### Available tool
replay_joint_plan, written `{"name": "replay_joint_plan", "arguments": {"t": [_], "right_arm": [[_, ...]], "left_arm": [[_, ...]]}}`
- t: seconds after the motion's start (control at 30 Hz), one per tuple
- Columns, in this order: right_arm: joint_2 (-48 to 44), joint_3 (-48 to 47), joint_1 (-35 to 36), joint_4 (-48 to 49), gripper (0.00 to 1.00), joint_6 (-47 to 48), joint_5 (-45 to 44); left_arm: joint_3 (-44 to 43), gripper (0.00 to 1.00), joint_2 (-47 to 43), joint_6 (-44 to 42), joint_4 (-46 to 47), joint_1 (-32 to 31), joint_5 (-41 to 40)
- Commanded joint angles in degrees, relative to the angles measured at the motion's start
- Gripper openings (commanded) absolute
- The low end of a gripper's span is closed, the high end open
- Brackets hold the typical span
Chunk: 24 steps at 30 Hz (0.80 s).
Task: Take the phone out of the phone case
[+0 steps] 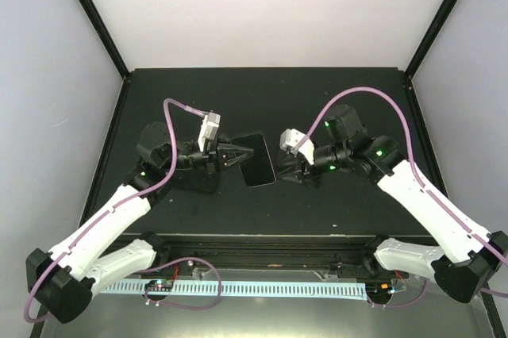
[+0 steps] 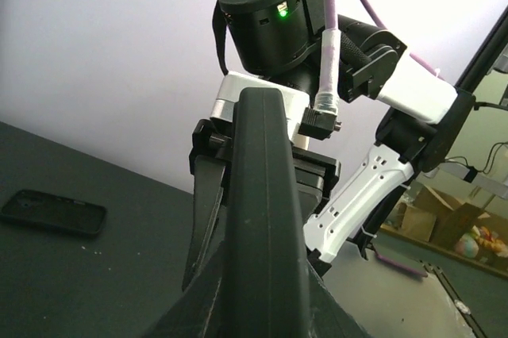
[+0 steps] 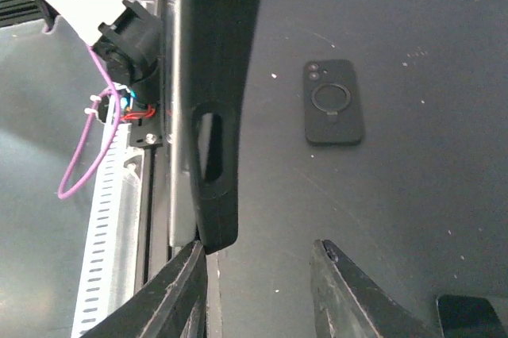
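Observation:
A black phone case with the phone (image 1: pixel 255 159) is held tilted in the air above the dark table (image 1: pixel 262 100) between the two arms, its glossy face showing from above. My left gripper (image 1: pixel 232 157) is shut on its left end. In the left wrist view the case edge (image 2: pixel 266 219) rises between my fingers (image 2: pixel 178 318). My right gripper (image 1: pixel 292 173) is at the case's right end. In the right wrist view the slotted case edge (image 3: pixel 214 76) ends against one fingertip (image 3: pixel 194 255) of that gripper (image 3: pixel 260 255), whose jaws stand apart around bare table.
A second flat black case-like thing with camera holes and a ring on its back (image 3: pixel 333 101) lies on the table (image 2: pixel 51 213). The table's near metal edge and a white cable rail (image 1: pixel 246 286) run along the front.

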<state>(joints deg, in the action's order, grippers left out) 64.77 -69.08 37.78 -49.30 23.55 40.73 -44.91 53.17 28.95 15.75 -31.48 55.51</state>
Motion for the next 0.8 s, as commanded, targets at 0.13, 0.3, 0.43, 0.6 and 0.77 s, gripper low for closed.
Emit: {"name": "replay_joint_plan", "arguments": {"t": [0.13,0.3,0.43,0.6,0.77], "right_arm": [[4.43,-3.55,-0.19,7.04,0.38,-6.91,-11.15],[3.83,-4.24,-0.20,8.30,0.46,-6.34,-0.72],[2.21,-3.13,-0.17,11.00,0.57,-6.65,8.59],[2.10,-2.64,-0.17,13.33,0.62,-8.22,13.51],[2.28,-2.91,-0.12,17.12,0.62,-11.30,12.78]], "left_arm": [[-0.80,0.01,0.17,5.03,9.49,-0.74,4.96],[-0.62,0.01,0.27,4.70,8.81,-0.64,3.92],[-0.69,0.02,0.53,4.56,8.43,-0.74,3.30],[-0.56,0.01,0.42,4.62,8.51,-0.68,3.16],[-0.52,0.01,0.89,4.94,8.29,-0.71,2.47]]}}
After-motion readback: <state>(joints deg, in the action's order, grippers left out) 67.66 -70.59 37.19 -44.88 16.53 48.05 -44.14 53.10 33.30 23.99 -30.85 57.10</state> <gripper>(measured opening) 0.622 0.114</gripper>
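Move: The left fingers still hold the phone in its case: its middle is about 4 cm right, 1 cm back and 2 cm below that hand. From the right hand, the cased phone's middle is some 8 cm left, 1 cm ahead and 4 cm above. On the table, the ring-backed phone lies roughly 14 cm left, 6 cm ahead and 30 cm below the left hand. Right hand noses forward 2 cm, then retreats back and up, opening; left, still gripping the phone, rises about 2 cm. ##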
